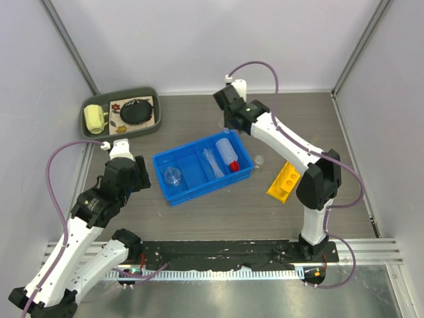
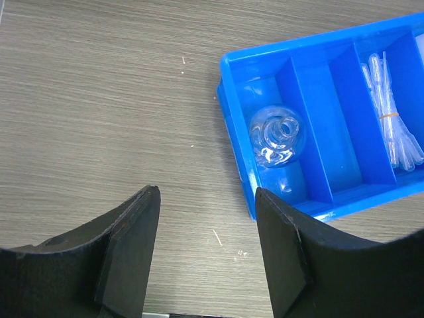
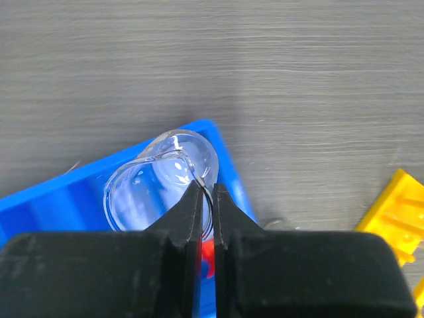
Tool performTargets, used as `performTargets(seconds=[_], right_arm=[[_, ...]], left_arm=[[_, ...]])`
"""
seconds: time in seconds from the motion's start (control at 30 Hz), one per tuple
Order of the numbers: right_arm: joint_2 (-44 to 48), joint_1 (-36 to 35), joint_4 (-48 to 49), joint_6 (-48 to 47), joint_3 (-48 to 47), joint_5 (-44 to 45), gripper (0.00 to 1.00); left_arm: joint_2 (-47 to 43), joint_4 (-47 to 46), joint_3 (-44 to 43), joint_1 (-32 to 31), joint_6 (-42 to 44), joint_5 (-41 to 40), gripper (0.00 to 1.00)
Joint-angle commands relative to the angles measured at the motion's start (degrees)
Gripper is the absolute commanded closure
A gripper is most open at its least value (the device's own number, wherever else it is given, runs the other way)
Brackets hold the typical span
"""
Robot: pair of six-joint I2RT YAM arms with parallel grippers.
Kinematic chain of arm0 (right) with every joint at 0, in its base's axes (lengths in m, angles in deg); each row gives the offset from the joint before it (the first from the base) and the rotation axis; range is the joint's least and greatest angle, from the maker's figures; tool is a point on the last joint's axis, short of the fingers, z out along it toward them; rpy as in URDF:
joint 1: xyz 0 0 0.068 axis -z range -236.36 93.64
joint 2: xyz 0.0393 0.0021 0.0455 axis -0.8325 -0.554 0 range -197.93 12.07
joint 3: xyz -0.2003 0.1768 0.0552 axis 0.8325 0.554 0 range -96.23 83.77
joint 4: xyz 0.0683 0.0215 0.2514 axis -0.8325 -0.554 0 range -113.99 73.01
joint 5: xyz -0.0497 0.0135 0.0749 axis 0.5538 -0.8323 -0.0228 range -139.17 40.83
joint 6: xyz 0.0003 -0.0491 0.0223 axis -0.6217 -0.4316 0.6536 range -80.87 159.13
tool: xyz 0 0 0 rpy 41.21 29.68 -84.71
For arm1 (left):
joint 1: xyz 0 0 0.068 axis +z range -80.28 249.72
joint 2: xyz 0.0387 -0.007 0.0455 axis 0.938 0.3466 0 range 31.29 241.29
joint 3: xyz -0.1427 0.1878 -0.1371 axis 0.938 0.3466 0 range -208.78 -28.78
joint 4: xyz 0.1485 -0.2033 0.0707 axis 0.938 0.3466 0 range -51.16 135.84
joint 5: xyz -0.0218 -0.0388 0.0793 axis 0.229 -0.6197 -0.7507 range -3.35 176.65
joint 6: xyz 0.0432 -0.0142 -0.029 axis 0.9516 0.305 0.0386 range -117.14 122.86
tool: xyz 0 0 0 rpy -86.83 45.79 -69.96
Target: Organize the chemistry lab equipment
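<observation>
In the right wrist view my right gripper (image 3: 207, 189) is shut on the rim of a small clear glass beaker (image 3: 156, 179). The beaker hangs tilted over the right end of the blue bin (image 3: 59, 195). From above, that gripper (image 1: 232, 124) is over the bin's far right corner. The bin (image 1: 163, 161) holds a round clear glass vessel (image 1: 173, 175), thin pipettes (image 1: 211, 161) and a white squeeze bottle (image 1: 226, 152) with a red cap. Another small beaker (image 1: 258, 159) stands on the table beside the yellow rack (image 1: 283, 180). My left gripper (image 2: 207, 192) is open over bare table left of the bin.
A dark green tray (image 1: 154, 94) at the back left holds a yellow mug (image 1: 95, 118) and a round black object (image 1: 137, 111). Grey walls close in the table at the back and on both sides.
</observation>
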Motion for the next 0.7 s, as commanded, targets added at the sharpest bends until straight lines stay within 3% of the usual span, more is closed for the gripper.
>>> performTargets(seconds=[0.0, 0.27, 0.67], right_arm=[[1.27, -6.32, -2.07, 1.81, -5.59, 3.80, 0.99], [-6.73, -15.46, -0.84, 5.41, -12.45, 0.55, 0.99], [-13.67, -18.37, 2.41, 8.14, -12.37, -3.94, 0.99]], left_arm=[[-0.31, -2.45, -0.02, 0.19, 0.43, 0.21, 0.37], [-0.48, -2.53, -0.02, 0.19, 0.43, 0.38, 0.37], [-0.66, -2.45, 0.07, 0.11, 0.52, 0.56, 0.37]])
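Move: The right hand already holds the glass beaker by its rim; the blue tray's empty compartment lies about 17 cm to its left, 10 cm back and 18 cm below. Nearer along the way are the wash bottle, some 3 cm left and 5 cm back, and the pipettes, about 10 cm left and 8 cm back; the glass flask sits around 25 cm left and 13 cm back. From the left hand that compartment is roughly 18 cm right, 7 cm ahead and 18 cm below. Keeping the beaker's rim pinched, the right hand sweeps about 17 cm left and some 7 cm back, over the wash bottle and pipettes towards the tray's empty compartment, while it turns roughly 15 degrees counter-clockwise. It first rises about 3 cm, then from mid-way sinks some 9 cm as the sideways travel slows, bringing the beaker down towards that compartment with the fingers still closed. ##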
